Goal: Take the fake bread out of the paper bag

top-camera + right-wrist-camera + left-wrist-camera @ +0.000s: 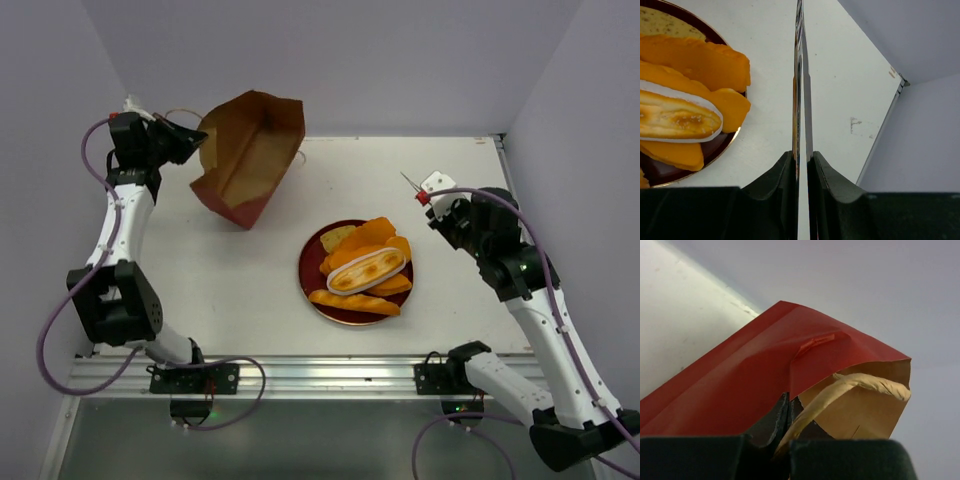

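The paper bag (248, 158) hangs tilted at the back left, its mouth facing up and right, with only brown paper showing inside. My left gripper (200, 140) is shut on its rim beside the cord handle (860, 382); the wrist view shows the red outside of the paper bag (740, 375) right at the left gripper (787, 405). The fake bread (365, 268), orange loaves and a white-edged bun (675, 117), lies piled on the red plate (310, 275). My right gripper (432, 195) hovers right of the plate, shut on thin metal tweezers (800, 75) with nothing between the blades.
The table's right rim (885, 125) and the grey side wall (920, 150) stand close to the right gripper (802, 160). A metal rail (320, 375) runs along the near edge by both arm bases.
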`<action>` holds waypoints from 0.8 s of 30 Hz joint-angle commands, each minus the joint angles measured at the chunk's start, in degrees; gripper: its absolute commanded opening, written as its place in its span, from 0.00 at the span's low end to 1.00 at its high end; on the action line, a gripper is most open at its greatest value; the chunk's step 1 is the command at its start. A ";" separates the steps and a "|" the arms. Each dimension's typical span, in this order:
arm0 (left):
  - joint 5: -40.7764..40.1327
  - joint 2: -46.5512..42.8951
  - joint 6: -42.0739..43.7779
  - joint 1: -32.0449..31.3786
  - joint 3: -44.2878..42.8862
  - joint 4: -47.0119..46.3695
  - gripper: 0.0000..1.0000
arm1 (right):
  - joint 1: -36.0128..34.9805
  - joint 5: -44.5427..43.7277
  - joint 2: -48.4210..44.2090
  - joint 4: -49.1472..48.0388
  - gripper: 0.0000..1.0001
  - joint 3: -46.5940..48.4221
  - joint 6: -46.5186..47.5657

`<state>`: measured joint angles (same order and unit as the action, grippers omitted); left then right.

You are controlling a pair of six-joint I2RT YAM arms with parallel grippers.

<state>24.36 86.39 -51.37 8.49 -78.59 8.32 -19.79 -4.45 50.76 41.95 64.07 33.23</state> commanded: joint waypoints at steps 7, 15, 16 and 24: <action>6.66 17.13 -11.56 6.97 -4.46 -6.38 0.06 | 9.14 7.26 2.14 -5.48 0.08 0.01 -5.54; 7.19 18.38 0.01 7.42 -12.28 -2.08 0.65 | 19.35 17.63 11.81 -7.23 0.06 -0.44 -15.46; 7.19 18.12 1.44 7.50 -12.90 -0.95 0.71 | 19.87 17.72 13.47 -8.37 0.05 -0.35 -16.44; 9.38 14.33 7.87 7.59 -13.61 -1.37 0.79 | 23.31 15.61 19.98 -14.62 0.00 -0.09 -25.75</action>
<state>30.74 103.72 -47.72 15.68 -90.43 6.66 3.05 9.87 69.21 33.34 63.26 13.26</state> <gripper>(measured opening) 0.784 0.235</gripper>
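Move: The left hand still holds the paper bag by its left rim. The empty bag's middle lies about 11 cm to its right and 13 cm below, and the bag's standing spot is some 16 cm right, 6 cm back and 30 cm below. The plate of bread is about 35 cm right and 19 cm back. From the right hand, which holds the tongs, that spot lies roughly 37 cm left and 10 cm ahead; the plate is 19 cm left and level with it, 27 cm below. Lower the left gripper about 12 cm, easing it forward and left and tipping the fingers down, to stand the paper bag on the table; then open wide to let the rim go and lift back up some 8 cm. Meanwhile carry the tongs, still gripped in the right hand, forward, down and right over the bare table beyond the plate's right side, turning the wrist clockwise. ##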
